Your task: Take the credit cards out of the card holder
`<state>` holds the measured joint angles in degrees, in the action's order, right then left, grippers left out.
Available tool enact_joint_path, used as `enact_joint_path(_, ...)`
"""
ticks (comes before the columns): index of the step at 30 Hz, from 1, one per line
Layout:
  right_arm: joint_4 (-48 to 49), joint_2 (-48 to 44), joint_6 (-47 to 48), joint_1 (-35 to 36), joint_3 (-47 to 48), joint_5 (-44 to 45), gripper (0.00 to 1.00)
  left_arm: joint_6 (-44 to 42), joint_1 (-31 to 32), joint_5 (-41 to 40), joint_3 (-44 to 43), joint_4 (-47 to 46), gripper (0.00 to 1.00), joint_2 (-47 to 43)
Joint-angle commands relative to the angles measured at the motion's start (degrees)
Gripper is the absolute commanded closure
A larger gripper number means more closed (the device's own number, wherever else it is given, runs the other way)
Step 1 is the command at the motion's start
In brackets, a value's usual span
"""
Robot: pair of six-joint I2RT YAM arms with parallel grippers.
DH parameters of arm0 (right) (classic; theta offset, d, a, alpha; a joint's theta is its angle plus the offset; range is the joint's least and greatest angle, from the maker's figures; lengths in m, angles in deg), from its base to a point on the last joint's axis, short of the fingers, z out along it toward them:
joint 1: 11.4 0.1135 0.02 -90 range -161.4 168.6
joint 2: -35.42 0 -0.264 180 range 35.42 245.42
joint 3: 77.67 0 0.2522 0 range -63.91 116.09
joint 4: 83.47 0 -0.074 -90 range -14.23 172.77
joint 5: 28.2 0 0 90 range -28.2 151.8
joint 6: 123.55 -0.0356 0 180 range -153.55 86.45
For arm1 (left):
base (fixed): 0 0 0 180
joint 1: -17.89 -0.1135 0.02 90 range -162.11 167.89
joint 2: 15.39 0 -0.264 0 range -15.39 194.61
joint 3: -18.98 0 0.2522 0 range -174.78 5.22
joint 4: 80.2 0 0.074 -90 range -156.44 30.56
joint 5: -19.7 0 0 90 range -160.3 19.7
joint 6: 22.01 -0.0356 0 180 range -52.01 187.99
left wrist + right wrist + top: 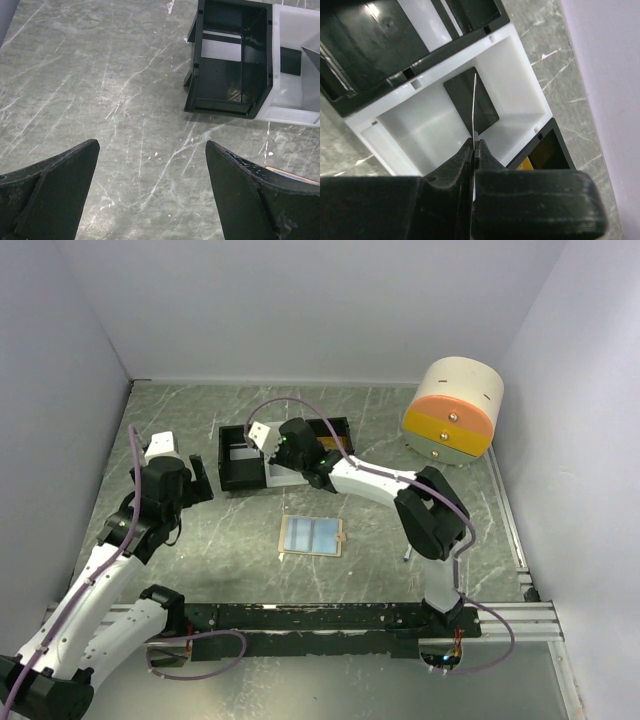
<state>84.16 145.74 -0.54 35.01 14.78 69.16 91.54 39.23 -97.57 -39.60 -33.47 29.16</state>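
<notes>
The card holder (312, 536) lies open and flat at the middle of the table, tan rim around a pale blue inside; a tan corner of it (295, 174) shows in the left wrist view. My right gripper (275, 440) (474, 142) is shut on a thin pale credit card (473, 107), held edge-on above the white middle compartment of the tray (520, 75). A dark card (487, 107) lies flat on that compartment's floor. My left gripper (198, 478) (152, 150) hangs open over bare table, left of the tray, nothing between its fingers.
The black-and-white tray (240, 455) (227, 65) stands at the back centre; something yellow (535, 160) sits in its far black compartment. A cream cylinder with orange and yellow fronts (455, 410) stands at the back right. Walls close in on both sides.
</notes>
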Motion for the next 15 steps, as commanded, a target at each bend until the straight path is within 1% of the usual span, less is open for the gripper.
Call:
enact_joint_path(1,-2.3,3.9,5.7,0.3,3.3,3.9,1.00,-0.4,-0.4,0.3,-1.3,0.8,0.00,-0.2)
enact_joint_path(4,-2.8,6.3,6.6,0.3,5.3,5.2,1.00,-1.0,-0.4,0.4,-1.1,0.3,0.00,-0.4)
enact_joint_path(6,-1.3,7.6,7.3,0.0,5.6,6.9,1.00,-1.0,-0.4,0.2,-1.0,0.3,0.00,-0.4)
enact_joint_path(11,-1.6,10.7,8.7,0.0,8.0,4.2,1.00,-1.4,-0.4,0.8,-1.0,-0.1,0.00,0.0)
enact_joint_path(15,-1.3,13.6,10.8,0.0,10.3,5.8,1.00,-1.4,-0.4,0.9,-1.1,0.0,0.00,0.6)
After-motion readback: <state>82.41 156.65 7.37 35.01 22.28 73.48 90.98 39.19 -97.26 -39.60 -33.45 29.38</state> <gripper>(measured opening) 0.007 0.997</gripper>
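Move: Just short of the middle of the white box in the row is where the right hand hangs, still pinching a card: the box's middle is about 3 cm ahead, 2 cm left and 9 cm below. The black card lying in it is some 5 cm ahead, 2 cm left, 12 cm down. Left black box: 2 cm ahead, 13 cm left; right black box: 4 cm ahead, 9 cm right. The card holder lies 17 cm back, 4 cm right. From the left hand, the white box is roughly 17 cm ahead, 22 cm right. Sinking about 5 cm towards the white box, the right hand carries its card down over the black card already lying there, quickly at first, then easing while it keeps creeping forward, some 3 cm in all. The wrist rolls about 10 degrees, its left side dipping; the shut fingers keep their pinch on the card. ##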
